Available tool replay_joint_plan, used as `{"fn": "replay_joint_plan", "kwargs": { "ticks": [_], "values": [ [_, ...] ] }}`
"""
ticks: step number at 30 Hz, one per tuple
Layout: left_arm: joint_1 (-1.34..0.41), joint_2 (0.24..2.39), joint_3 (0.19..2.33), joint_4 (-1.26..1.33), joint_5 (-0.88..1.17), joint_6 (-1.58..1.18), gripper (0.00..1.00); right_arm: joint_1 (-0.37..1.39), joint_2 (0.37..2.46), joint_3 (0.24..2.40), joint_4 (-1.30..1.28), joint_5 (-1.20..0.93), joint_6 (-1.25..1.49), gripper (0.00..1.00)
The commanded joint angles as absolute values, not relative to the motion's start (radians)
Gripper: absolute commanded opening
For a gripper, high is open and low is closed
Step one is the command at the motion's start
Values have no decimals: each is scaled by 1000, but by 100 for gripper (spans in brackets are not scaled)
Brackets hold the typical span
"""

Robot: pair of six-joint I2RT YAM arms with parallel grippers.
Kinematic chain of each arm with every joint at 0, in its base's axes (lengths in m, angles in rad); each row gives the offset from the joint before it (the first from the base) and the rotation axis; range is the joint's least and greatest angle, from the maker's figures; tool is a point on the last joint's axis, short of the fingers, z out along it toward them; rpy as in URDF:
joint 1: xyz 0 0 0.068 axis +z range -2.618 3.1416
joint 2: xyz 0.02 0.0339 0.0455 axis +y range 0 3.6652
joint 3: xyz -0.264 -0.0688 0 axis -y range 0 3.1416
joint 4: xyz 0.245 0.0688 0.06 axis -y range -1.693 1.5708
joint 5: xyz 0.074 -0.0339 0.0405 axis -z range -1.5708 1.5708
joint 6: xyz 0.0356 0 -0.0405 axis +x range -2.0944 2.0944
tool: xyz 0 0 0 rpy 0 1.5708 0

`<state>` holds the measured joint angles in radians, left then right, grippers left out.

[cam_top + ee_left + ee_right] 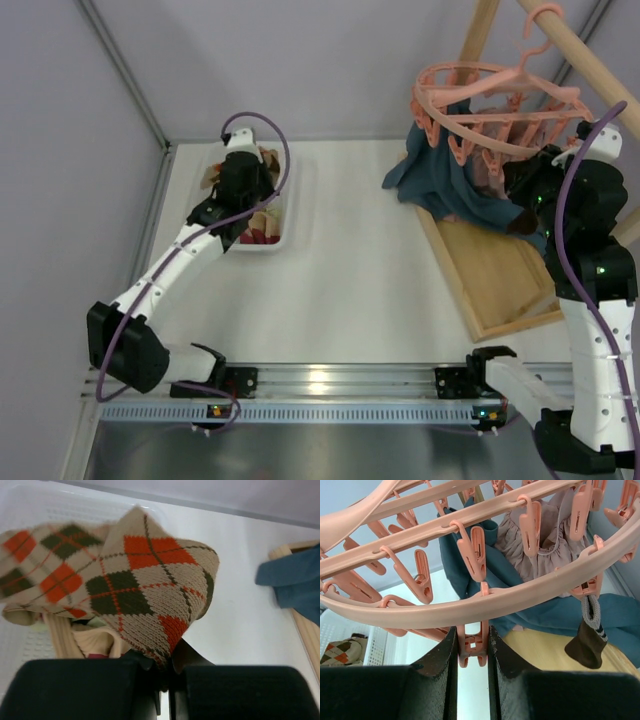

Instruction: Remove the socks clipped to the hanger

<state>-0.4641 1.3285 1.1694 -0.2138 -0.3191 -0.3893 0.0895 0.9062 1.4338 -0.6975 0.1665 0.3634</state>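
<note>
The salmon-pink round hanger point(490, 95) hangs from the wooden pole at the back right. My right gripper point(472, 642) is shut on one empty clip point(473, 650) under its outer ring point(530, 592). A dark brown sock with a grey cuff point(587, 642) hangs from a clip just to the right. My left gripper point(170, 665) is shut on the edge of a beige, red and dark argyle sock point(150, 580) over the white tray point(290, 215). A second argyle sock point(40, 560) and a cream sock point(95, 640) lie in the tray.
A big teal-blue cloth point(445, 185) and a dusty-pink garment point(545, 545) hang inside the hanger. The wooden frame's base board point(500, 275) lies under it on the right. Grey walls stand behind and to the left.
</note>
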Motion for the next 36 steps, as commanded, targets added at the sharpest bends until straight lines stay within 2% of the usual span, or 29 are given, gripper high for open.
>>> {"fn": "replay_joint_plan", "kwargs": {
  "ticks": [1, 6, 16, 17, 18, 19, 20, 22, 23, 26, 32, 36],
  "values": [
    [-356, 1348, 1216, -267, -247, -408, 0, 80, 899, 1443, -658, 120, 359, 0],
    [-229, 1446, 1209, -273, -167, -449, 0, 80, 900, 1443, -658, 107, 353, 0],
    [-218, 1615, 1218, -273, -149, -454, 0, 80, 902, 1417, -657, 78, 348, 0],
    [-216, 1617, 1221, -275, -144, -454, 11, 80, 903, 1416, -657, 77, 350, 0],
    [-216, 1606, 1221, -273, -132, -457, 31, 80, 907, 1416, -660, 72, 350, 0],
    [-216, 1594, 1218, -273, -129, -481, 44, 80, 911, 1416, -661, 71, 350, 0],
    [-221, 1579, 1213, -268, -127, -498, 62, 78, 914, 1416, -661, 66, 348, 0],
    [-242, 1526, 1221, -261, -199, -486, 72, 78, 917, 1414, -661, 55, 353, 0],
    [-299, 1511, 1239, -261, -245, -468, 84, 80, 920, 1413, -661, 52, 356, 0],
    [-458, 1474, 1279, -245, -421, -387, 98, 80, 927, 1414, -661, 37, 362, 0],
    [-734, 1401, 1200, -10, -506, -295, 98, 80, 937, 1433, -672, 9, 367, 0],
    [-866, 1417, 1103, 273, -396, -184, 98, 80, 945, 1448, -681, -41, 374, 0]
  ]
}}
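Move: Beneath the left hand, which already holds the argyle sock, lies the right part of the white bin; the bin's middle is about 3 cm ahead, 6 cm left and 17 cm below. The tan socks already in the bin lie some 3 cm back and 2 cm left, 17 cm down. From the right hand on the hanger, the bin's middle is roughly 14 cm ahead, 49 cm left and 32 cm below; the brown sock hangs about 7 cm right, 2 cm back, 6 cm down. Swinging left and a little forward, the left hand sinks about 13 cm into the white bin, tipping its fingers down some 20 degrees, and opens wide to let go of the argyle sock. It then rises and sweeps right and back, towards the hanger. The right hand keeps its pinch on the empty clip, easing slightly left and turning a little counter-clockwise. ##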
